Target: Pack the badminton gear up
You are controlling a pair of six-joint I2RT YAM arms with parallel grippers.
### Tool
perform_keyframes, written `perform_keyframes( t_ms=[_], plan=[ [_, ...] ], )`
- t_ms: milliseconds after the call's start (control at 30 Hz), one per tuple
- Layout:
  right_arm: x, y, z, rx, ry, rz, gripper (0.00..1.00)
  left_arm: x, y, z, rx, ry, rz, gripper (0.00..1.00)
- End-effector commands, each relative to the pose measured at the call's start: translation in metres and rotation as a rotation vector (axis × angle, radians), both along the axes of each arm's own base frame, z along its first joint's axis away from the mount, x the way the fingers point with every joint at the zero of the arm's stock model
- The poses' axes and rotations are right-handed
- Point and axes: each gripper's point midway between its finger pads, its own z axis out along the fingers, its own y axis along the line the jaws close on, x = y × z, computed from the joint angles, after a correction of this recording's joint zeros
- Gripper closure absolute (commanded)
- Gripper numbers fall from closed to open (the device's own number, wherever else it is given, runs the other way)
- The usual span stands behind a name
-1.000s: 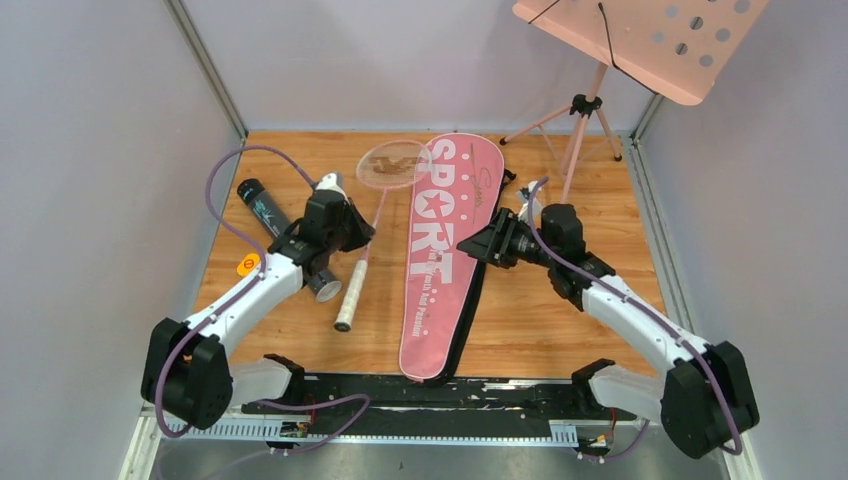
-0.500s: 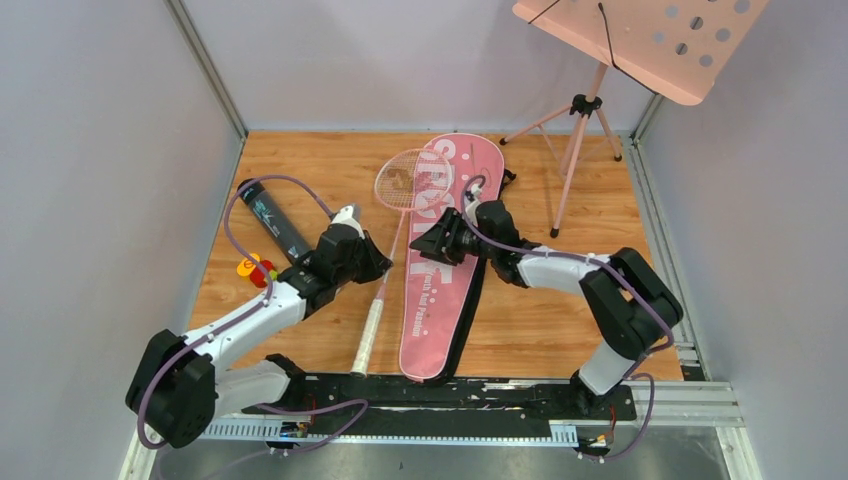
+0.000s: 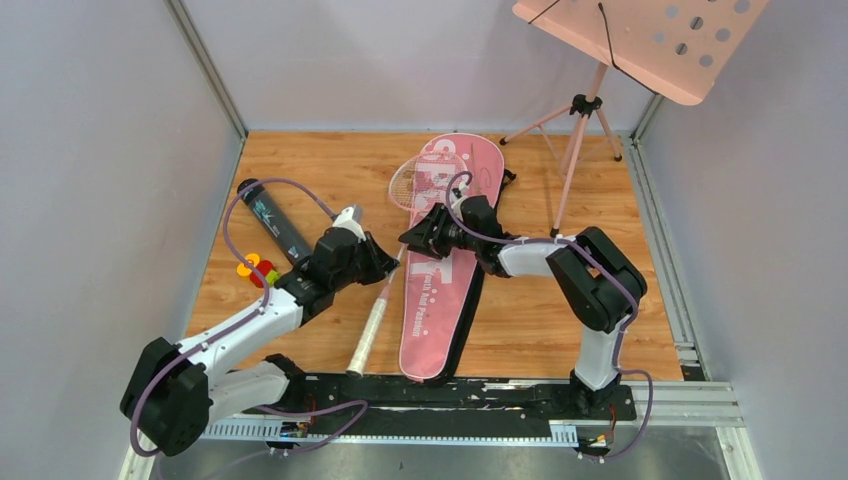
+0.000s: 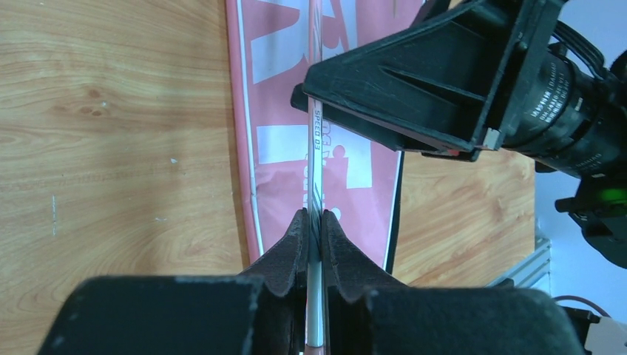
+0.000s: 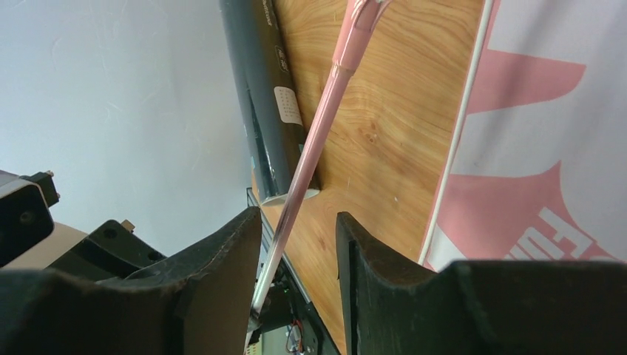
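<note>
A thin pink racket (image 3: 369, 332) lies slanted, its head over the top of the pink SPORT bag (image 3: 440, 300) and its white handle toward the near edge. My left gripper (image 3: 388, 263) is shut on the racket shaft (image 4: 316, 148), fingers (image 4: 336, 237) pressed to both sides. My right gripper (image 3: 408, 243) is open just above that grip. Its jaws straddle the pink shaft (image 5: 310, 140), which rests against the left finger (image 5: 222, 259). The black tube (image 3: 272, 220) lies at the left, also seen as the tube (image 5: 268, 96) behind the shaft. No shuttlecock shows.
A pink music stand (image 3: 590, 110) rises at the back right. A small orange, red and green toy (image 3: 257, 270) sits by my left forearm. Grey walls close the wooden table (image 3: 560, 320) on three sides, with a black rail along the near edge.
The left arm has carried the racket rightward, so its head now lies over the bag. The right gripper swung left to the shaft and its jaws narrowed.
</note>
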Motion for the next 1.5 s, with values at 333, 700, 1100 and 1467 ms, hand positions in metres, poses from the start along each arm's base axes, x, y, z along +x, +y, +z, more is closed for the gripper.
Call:
perform_keyframes(
  t_ms=[333, 700, 1100, 1467],
  plan=[
    [0.000, 0.014, 0.039, 0.119, -0.113, 0.042, 1.00, -0.012, -0.002, 0.028, -0.090, -0.082, -0.019, 0.83],
    [-0.031, -0.011, 0.050, 0.039, -0.133, 0.083, 1.00, -0.040, 0.000, 0.042, -0.043, -0.118, -0.154, 0.47],
    [-0.113, -0.110, 0.028, -0.236, -0.075, -0.017, 1.00, -0.053, -0.027, 0.037, 0.191, -0.172, -0.266, 0.47],
    [-0.160, -0.190, -0.004, -0.364, -0.023, -0.231, 1.00, -0.057, -0.108, -0.002, 0.482, -0.283, -0.346, 0.41]
  ],
)
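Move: The left hand still pinches the racket shaft; the bit of shaft the right hand is about to grip lies about 6 cm ahead and 2 cm right. From the right hand that shaft is barely 1 cm left, level with its open fingers. The racket head is some 15 cm ahead and 4 cm right, the handle about 21 cm back and 8 cm left, the pink bag's middle 8 cm right, 3 cm back and roughly 10 cm below. Right pinches the shaft, left lets go, then both draw back and right, the right some 23 cm. ##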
